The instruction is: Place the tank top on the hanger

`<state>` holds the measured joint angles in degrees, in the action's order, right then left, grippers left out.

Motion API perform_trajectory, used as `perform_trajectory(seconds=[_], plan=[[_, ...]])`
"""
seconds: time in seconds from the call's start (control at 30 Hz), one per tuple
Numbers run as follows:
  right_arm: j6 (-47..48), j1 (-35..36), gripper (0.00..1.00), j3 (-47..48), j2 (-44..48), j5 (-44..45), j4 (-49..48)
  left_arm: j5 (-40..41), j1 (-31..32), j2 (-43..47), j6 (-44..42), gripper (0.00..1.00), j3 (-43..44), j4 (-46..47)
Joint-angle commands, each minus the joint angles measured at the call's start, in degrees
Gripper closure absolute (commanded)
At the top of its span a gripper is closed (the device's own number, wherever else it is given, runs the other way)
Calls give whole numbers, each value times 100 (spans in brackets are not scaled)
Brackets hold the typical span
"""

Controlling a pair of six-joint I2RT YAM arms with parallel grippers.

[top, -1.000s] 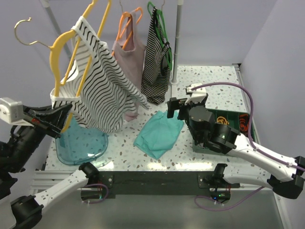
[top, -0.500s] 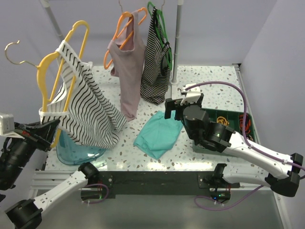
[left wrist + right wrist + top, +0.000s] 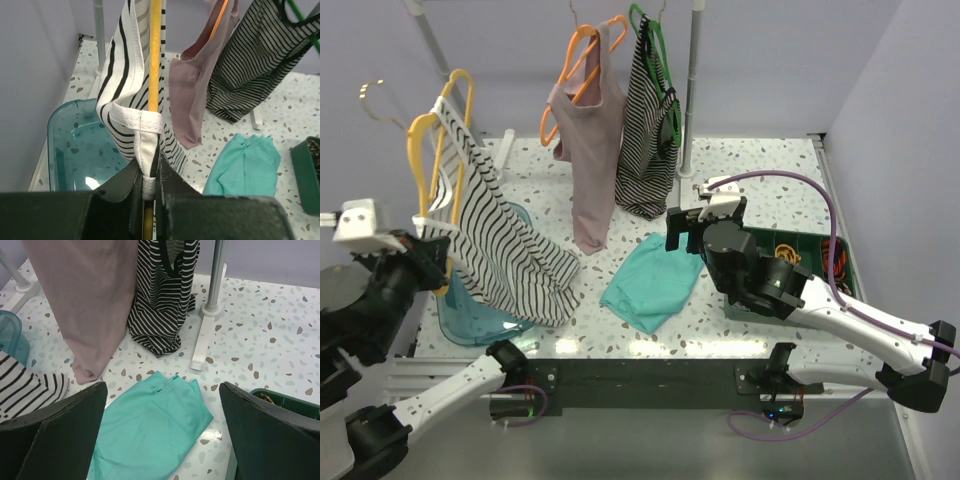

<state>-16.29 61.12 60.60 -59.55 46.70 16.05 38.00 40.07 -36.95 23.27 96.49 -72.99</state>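
The white, thinly striped tank top (image 3: 510, 255) hangs draped over the yellow hanger (image 3: 418, 150), held up at the far left with its metal hook (image 3: 378, 95) uppermost. My left gripper (image 3: 428, 255) is shut on the hanger's lower bar together with the top's white hem. In the left wrist view the hem (image 3: 142, 135) and the yellow bar (image 3: 155, 50) run down between the closed fingers of that gripper (image 3: 148, 176). My right gripper (image 3: 685, 228) stands open above the table's middle, holding nothing; its wrist view shows the gripper (image 3: 162, 390) over a teal cloth (image 3: 150, 430).
A pink top on an orange hanger (image 3: 588, 150) and a dark striped top on a green hanger (image 3: 648, 130) hang from the rack, whose pole (image 3: 692, 90) stands beside them. A teal bin (image 3: 480, 310) sits under the tank top. A green tray (image 3: 800, 255) lies right.
My left arm has swung the hanger and tank top left and lower, turning them nearly edge-on. The right gripper shifted slightly left early on, then stayed still and open.
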Motion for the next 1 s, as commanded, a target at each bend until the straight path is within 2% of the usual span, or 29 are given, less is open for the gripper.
perform_trajectory(seconds=[0.0,0.23,0.4,0.57,0.63,0.83,0.97], plan=[[-128,23,1,31,198,-29,20,357,71,-725,108,100,-297,425],[-155,22,1,-48,426,-38,170,726,71,-1744,-295,100,-499,961],[-234,31,1,-162,664,-47,275,95,-227,-2290,-805,100,-622,1805],[-286,23,1,-224,848,-90,398,-1371,-1711,-2650,-1228,100,-605,2420],[-287,22,1,-224,866,-117,416,-1680,-2220,-2764,-1307,100,-465,2553],[-295,31,1,-198,857,-222,443,-2709,-3057,-3379,-1202,100,403,2553],[-339,22,1,-162,822,-258,469,-2982,-3199,-3810,-1123,100,1072,2395]])
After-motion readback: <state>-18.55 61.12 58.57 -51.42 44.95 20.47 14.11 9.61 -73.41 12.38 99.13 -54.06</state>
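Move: The left hand already pinches the yellow hanger wearing the striped tank top. The rack's left post, its upper part about level with this hand, stands some 35 cm ahead and about 2 cm left; the mauve top hangs about 25 cm ahead, 20 cm right and 10 lower. The blue bin lies about 10 cm ahead, 3 cm left and 40 below. From the right hand that upper post is about 22 cm ahead, 40 left and 11 above. Left hand carries dressed hanger some 20 cm forward towards the rack, tipping down; right eases 3 cm back-right. ##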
